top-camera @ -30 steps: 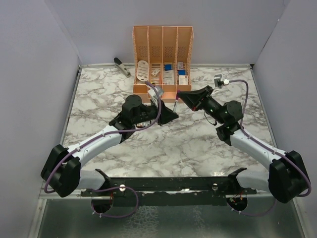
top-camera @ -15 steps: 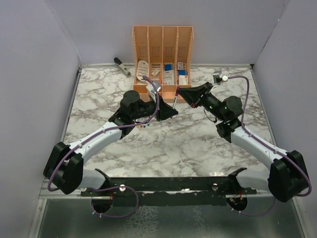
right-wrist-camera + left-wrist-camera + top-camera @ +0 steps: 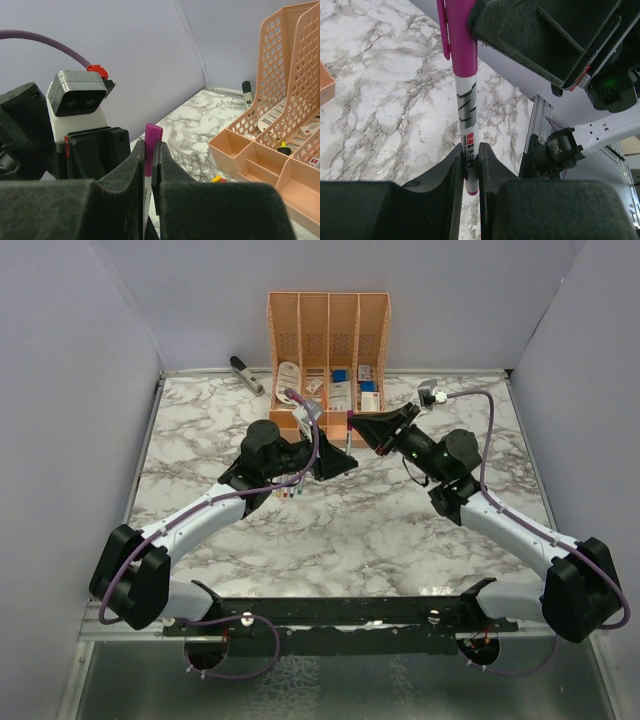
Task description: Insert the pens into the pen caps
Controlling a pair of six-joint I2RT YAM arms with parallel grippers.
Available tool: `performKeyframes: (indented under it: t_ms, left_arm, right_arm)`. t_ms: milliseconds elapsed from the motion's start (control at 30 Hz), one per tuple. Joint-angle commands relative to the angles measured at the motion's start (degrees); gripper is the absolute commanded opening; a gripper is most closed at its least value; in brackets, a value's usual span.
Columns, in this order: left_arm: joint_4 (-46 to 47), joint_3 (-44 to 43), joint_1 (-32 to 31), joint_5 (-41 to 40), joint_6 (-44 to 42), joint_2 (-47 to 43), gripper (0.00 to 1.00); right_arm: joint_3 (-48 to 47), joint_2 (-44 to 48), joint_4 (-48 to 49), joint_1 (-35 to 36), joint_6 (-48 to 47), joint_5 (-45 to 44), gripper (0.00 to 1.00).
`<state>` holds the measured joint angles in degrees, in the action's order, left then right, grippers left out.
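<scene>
My left gripper (image 3: 345, 462) (image 3: 468, 160) is shut on the lower end of a whitish-grey pen (image 3: 466, 110) (image 3: 349, 442) held upright above the table. The purple cap (image 3: 456, 35) (image 3: 152, 134) sits on the pen's upper end. My right gripper (image 3: 358, 423) (image 3: 150, 150) is shut on that cap from the side. Several other pens (image 3: 290, 490) lie on the marble under the left arm, mostly hidden. A yellow cap (image 3: 215, 178) and a red one beside it lie near the organiser's base. The other caps are hidden.
The orange organiser (image 3: 328, 335) (image 3: 280, 115) stands at the back centre, just behind both grippers. A grey stapler (image 3: 247, 375) lies at the back left. Grey walls close in the table on the left, right and rear.
Both grippers have moved a little toward the organiser, still joined on the pen and purple cap. The right arm has swung further left.
</scene>
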<state>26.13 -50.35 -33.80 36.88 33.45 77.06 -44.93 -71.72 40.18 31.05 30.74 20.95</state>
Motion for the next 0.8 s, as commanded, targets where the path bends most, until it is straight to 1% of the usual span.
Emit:
performKeyframes:
  t_ms: [0, 200, 233, 267, 300, 400, 433, 500, 567, 633, 767]
  left_arm:
    - [18.21, -5.39, 1.89, -3.53, 1.16, -2.51, 0.0]
    - [15.75, 1.25, 1.9, -1.57, 2.44, -3.56, 0.0]
    - [14.68, 2.7, 1.9, -1.59, 2.3, -3.98, 0.0]
    - [13.12, 4.06, 1.88, -1.79, 2.13, -4.47, 0.0]
    - [11.08, 5.21, 1.88, -2.22, 1.53, -4.87, 0.0]
    - [2.48, 7.81, 1.89, -4.58, -0.96, -5.71, 0.0]
    - [-1.37, 8.11, 1.9, -6.4, -2.09, -5.63, 0.0]
    - [-8.63, 7.98, 1.9, -9.83, -4.37, -5.03, 0.0]
    - [-15.78, 5.89, 1.9, -14.12, -6.19, -3.62, 0.0]
    - [-23.96, 2.18, 1.9, -19.68, -7.96, -0.93, 0.0]
    - [-39.94, -6.59, 1.89, -31.03, -9.3, 7.83, 0.0]
  right_arm:
    - [3.7, -1.63, -16.65, 2.85, -1.54, 5.39, 0.02]
    - [0.31, -1.87, -17.76, 2.85, -1.28, -0.3, 0.02]
    - [-0.27, -1.7, -17.56, 2.87, -1.42, -1.18, 0.03]
    - [-0.73, -1.4, -16.86, 2.88, -1.5, -2.24, 0.1]
    - [-1.0, -0.99, -16.02, 2.88, -1.6, -3.23, 0.2]
    - [-2.3, 0.47, -13.98, 2.83, -2.18, -6.15, 0.42]
    - [-3.04, 0.98, -13.97, 2.87, -2.56, -7.16, 0.45]
    - [-4.53, 1.97, -14.23, 2.87, -3.49, -8.68, 0.47]
    - [-5.92, 2.99, -15.02, 2.87, -4.48, -9.74, 0.47]
    - [-6.99, 3.99, -16.2, 2.85, -5.25, -10.87, 0.47]
    - [-7.84, 6.1, -19.69, 2.81, -5.67, -14.76, 0.47]
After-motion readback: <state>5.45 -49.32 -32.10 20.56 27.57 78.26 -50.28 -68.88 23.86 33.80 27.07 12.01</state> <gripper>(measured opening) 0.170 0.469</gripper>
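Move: The left hand holds the pen's body, with the row of capped pens some 14 cm to its left, 13 cm ahead and about 24 cm below. The purple cap is already on the pen, about 4 cm ahead of and 5 cm above that hand, and midway between the right hand's closed fingers. The orange box's middle stands roughly 30 cm ahead of the left hand, 5 cm to its left and 20 cm lower. The right fingers let go of the purple cap, opening to about half, as that hand dips some 4 cm and rises back nearly to its height. The left hand keeps its pinch on the pen and, after a short hold, carries it down about 10 cm, then also left and forward, towards the row of capped pens, its fingertips tipping down and swinging forward some 20 degrees. ##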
